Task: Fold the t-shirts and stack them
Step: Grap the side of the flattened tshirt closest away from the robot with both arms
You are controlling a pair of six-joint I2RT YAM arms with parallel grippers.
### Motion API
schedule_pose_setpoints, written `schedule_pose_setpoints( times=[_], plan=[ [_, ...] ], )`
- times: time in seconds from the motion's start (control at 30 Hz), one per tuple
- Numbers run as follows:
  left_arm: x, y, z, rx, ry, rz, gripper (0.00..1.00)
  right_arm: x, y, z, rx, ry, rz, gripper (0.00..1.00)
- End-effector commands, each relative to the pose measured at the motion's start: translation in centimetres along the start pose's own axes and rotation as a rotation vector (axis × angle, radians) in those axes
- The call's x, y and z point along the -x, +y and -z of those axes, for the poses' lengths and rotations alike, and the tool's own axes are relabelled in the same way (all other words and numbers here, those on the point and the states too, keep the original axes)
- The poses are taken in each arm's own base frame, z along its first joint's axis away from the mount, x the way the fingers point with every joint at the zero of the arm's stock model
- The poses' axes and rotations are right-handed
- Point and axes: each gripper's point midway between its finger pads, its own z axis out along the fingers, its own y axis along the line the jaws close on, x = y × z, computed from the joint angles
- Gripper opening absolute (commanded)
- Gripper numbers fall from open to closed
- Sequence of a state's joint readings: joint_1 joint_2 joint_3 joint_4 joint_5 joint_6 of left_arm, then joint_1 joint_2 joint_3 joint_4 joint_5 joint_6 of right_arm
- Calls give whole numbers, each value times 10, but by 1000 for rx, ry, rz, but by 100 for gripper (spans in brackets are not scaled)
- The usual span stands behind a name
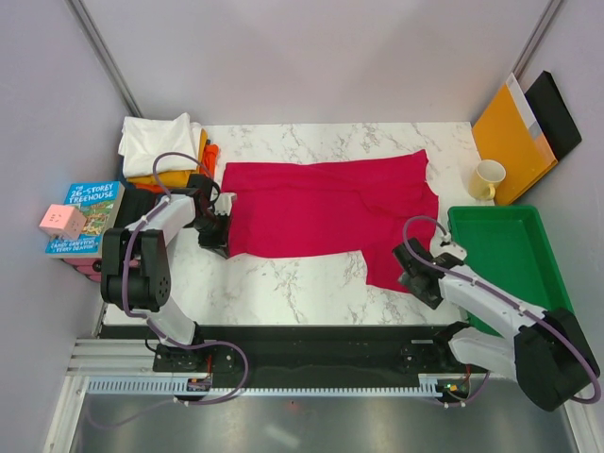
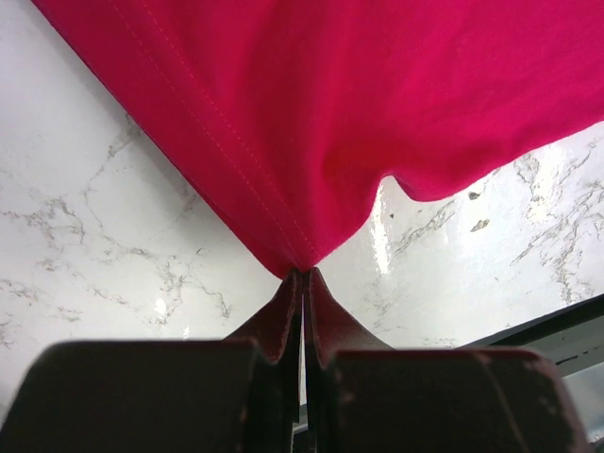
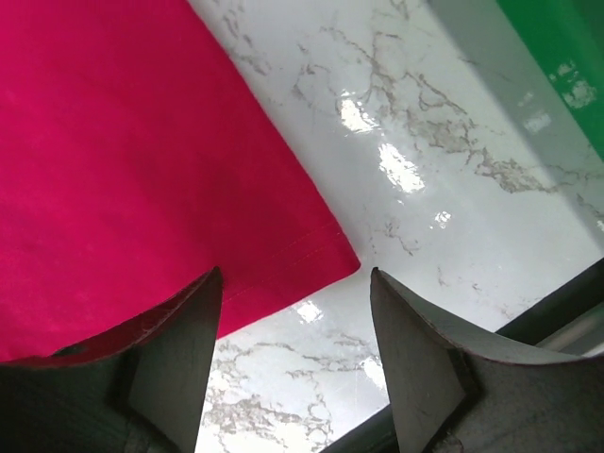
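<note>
A large crimson red t-shirt (image 1: 330,208) lies spread across the marble table (image 1: 283,283). My left gripper (image 1: 219,236) is shut on its near left corner; in the left wrist view the red t-shirt (image 2: 359,113) rises from the pinched fingertips of the left gripper (image 2: 303,274). My right gripper (image 1: 418,274) hovers open at the shirt's near right corner. In the right wrist view the hemmed corner of the red t-shirt (image 3: 142,160) lies between the open fingers of the right gripper (image 3: 294,274), not yet pinched. White (image 1: 156,142), yellow-orange (image 1: 175,176) and orange t-shirts are piled at the back left.
A green plastic tray (image 1: 505,260) stands at the right edge, with a cream mug (image 1: 488,179) and an orange-yellow envelope (image 1: 510,142) behind it. Books (image 1: 85,217) with a pink cube (image 1: 61,221) sit left of the table.
</note>
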State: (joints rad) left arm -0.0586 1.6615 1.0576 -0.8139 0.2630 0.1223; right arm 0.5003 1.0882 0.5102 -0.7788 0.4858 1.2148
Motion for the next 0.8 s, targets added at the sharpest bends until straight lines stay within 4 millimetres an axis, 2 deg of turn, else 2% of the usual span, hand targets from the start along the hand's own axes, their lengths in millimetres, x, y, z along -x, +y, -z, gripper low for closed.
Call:
schedule_pose_setpoints(
  times=[0.0, 0.13, 0.2, 0.23, 0.27, 0.33, 0.37, 0.43, 0.53, 0.77],
  plan=[
    [12, -1, 16, 11, -54, -24, 2, 6, -6, -12, -78, -59, -59, 68],
    [14, -2, 18, 7, -53, -30, 2, 3, -1, -15, -103, -36, -41, 64],
    [15, -2, 19, 3, -56, -34, 2, -1, 0, -16, -116, -13, -26, 56],
    [16, -3, 20, 1, -58, -36, 2, -2, -2, -17, -124, -12, -26, 51],
    [16, -4, 21, -4, -60, -36, 2, -1, -2, -16, -118, -16, -34, 35],
    [18, -5, 22, -7, -66, -43, 2, -1, -3, -16, -114, -17, -43, 25],
    [18, -6, 23, -11, -67, -43, 2, -2, -3, -14, -102, -15, -48, 15],
    [17, -7, 24, -16, -67, -44, 2, -2, -6, -12, -101, -10, -52, 1],
    [16, -9, 26, -24, -73, -49, 2, 0, -1, -3, -53, -15, -40, 0],
    [11, -18, 36, -50, -106, -48, 2, 7, 19, 35, 57, -49, 43, 0]
  ],
)
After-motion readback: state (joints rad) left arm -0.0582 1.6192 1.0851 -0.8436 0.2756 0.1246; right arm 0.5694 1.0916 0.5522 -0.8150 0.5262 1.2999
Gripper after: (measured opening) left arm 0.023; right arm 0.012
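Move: The tshirt's near right corner lies about 2 cm right, 1 cm back and 1 cm below the right hand point, between its open fingers. The green tray's middle is some 25 cm right of that hand, 5 cm farther out. The left hand already holds the near left corner at its fingertips; from it the right corner is roughly 53 cm right, 11 cm back and 3 cm lower. Bring the open right gripper about 2 cm forward over the tshirt's near right corner, skimming low, and shut it to pinch the cloth by the hem. Then ease it back about 1.5 cm and up as far, drifting left. Keep the left gripper shut on its corner and lift it about 2 cm. ##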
